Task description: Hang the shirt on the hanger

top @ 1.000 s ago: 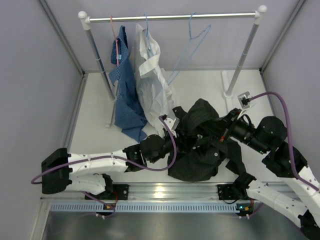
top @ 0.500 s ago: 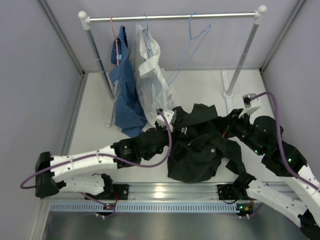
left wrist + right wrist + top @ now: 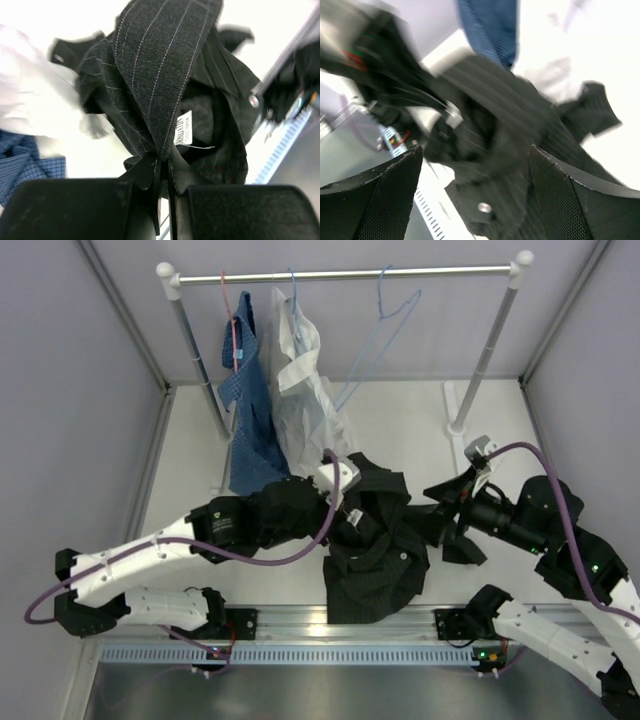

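The black pinstriped shirt (image 3: 378, 560) hangs bunched in the middle of the table. My left gripper (image 3: 345, 508) is shut on a fold of it by the collar; in the left wrist view the gripper (image 3: 165, 175) pinches the fabric, and the shirt (image 3: 160, 75) and its neck label hang beyond. My right gripper (image 3: 440, 512) is at the shirt's right edge. In the right wrist view, which is blurred, the gripper (image 3: 477, 197) is wide open, with the shirt (image 3: 520, 130) beyond the fingers. The light-blue wire hanger (image 3: 385, 312) hangs bare on the rail, far behind both grippers.
The rail (image 3: 340, 276) stands on two white posts (image 3: 192, 350) at the back. On it hang a blue patterned shirt (image 3: 250, 430) on a red hanger and a white shirt (image 3: 305, 400), both just behind my left gripper. Grey walls close both sides.
My left arm has stretched further right and back with the shirt in its grip. The shirt has drawn in from a spread heap to a narrower hanging bundle. My right gripper has drawn back a little.
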You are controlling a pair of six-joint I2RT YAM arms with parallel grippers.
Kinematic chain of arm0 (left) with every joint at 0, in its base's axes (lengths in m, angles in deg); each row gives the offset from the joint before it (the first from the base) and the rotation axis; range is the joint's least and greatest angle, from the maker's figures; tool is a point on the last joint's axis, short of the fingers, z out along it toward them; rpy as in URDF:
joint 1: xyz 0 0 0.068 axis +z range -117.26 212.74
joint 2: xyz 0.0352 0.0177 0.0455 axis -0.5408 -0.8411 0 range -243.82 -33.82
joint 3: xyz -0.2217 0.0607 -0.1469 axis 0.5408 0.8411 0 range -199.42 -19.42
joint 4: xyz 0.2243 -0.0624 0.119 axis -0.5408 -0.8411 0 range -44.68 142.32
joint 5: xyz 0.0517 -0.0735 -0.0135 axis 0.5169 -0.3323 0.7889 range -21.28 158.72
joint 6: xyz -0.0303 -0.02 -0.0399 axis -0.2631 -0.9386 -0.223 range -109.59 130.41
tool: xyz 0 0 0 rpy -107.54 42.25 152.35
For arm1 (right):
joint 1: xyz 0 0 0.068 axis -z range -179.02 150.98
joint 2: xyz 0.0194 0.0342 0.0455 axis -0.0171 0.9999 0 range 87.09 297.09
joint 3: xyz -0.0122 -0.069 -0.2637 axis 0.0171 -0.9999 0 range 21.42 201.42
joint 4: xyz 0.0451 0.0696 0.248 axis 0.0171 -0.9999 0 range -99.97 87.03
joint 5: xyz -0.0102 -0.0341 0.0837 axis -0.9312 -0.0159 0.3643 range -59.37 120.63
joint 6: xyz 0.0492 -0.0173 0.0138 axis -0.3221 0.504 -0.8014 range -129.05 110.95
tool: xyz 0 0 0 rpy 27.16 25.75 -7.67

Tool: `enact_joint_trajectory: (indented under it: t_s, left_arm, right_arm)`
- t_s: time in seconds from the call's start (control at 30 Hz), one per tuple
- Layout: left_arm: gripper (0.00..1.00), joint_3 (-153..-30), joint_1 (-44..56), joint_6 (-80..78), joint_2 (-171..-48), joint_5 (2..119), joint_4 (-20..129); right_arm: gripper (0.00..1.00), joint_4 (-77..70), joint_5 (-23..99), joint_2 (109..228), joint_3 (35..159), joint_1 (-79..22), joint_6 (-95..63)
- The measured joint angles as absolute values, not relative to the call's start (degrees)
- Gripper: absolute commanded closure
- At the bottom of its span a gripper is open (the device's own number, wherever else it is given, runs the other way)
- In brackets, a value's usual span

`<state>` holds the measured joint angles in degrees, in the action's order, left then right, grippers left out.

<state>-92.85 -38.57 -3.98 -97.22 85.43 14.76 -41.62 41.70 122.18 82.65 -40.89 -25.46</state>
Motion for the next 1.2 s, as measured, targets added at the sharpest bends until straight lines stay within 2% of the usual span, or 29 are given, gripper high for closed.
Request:
enact_joint_trajectory:
  t_s: [0.17,0.3,0.4,0.63,0.77,0.87,0.97,1.0,1.03,1.07,1.17,1.2]
  left_arm:
    - [1.0,-93.26,-38.61,-1.27,-105.52,77.26,11.94]
    - [1.0,-93.31,-38.61,-0.4,-108.43,73.65,10.52]
    - [1.0,-93.92,-38.61,-0.33,-108.58,72.25,10.21]
    - [0.98,-95.54,-38.61,-1.27,-108.58,71.83,10.21]
    - [0.97,-95.97,-38.61,-2.19,-108.58,71.81,10.12]
    - [0.97,-96.26,-38.61,-2.82,-108.54,71.0,10.21]
    - [0.97,-96.26,-38.61,-3.04,-108.23,70.5,10.23]
    - [0.96,-96.26,-38.59,-3.04,-108.03,70.46,10.23]
    - [0.96,-96.26,-38.59,-3.04,-107.77,70.46,10.23]
    - [0.96,-96.26,-38.59,-3.04,-107.42,70.52,10.25]
    - [0.93,-96.17,-38.53,-3.04,-106.26,71.38,10.28]
    - [0.9,-95.91,-38.37,-3.02,-105.65,71.86,10.21]
  right_arm:
    - [0.17,-41.6,49.26,123.4,87.22,-40.89,-19.45]
    - [0.24,-41.89,52.63,126.24,87.42,-40.91,-15.21]
    - [0.25,-41.51,52.65,127.75,85.32,-41.83,-12.98]
    - [0.25,-40.71,45.52,127.2,77.19,-48.82,-10.95]
    - [0.23,-37.51,35.91,127.2,74.3,-55.99,-9.85]
    - [0.27,-34.32,28.39,127.42,72.99,-59.6,-8.21]
    - [0.46,-30.37,21.41,128.84,72.46,-61.26,-6.31]
    - [0.62,-29.34,19.53,129.39,72.44,-61.41,-5.68]
    - [0.66,-28.36,17.59,129.98,72.44,-61.57,-4.85]
    - [0.76,-27.57,16.23,130.48,72.4,-61.61,-4.78]
    - [0.87,-25.1,11.23,131.9,71.5,-61.74,-3.93]
    - [1.0,-24.68,10.05,131.93,71.2,-61.78,-3.8]
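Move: The right hand, open and empty, has the black shirt's raised fold about 5 cm ahead, 5 to its left and 8 below. That fold lies some 4 cm ahead, 6 right and 5 below the left hand, which already grips the shirt. From the right hand the hanging white shirt is roughly 22 cm ahead and 20 left, its middle 8 lower; a loose sleeve end lies about 20 right, 8 ahead and 30 below. Down and to the left after a small rise and draw back, then forward into the raised cloth, the right hand ends about 6 cm lower and 5 farther out; its wrist rolls some 30 degrees, left side dropping, and its fingers close to pinch the shirt's fold. The left hand keeps its grip, dipping over 7 cm with a slight shift back and right, then easing partway up. ##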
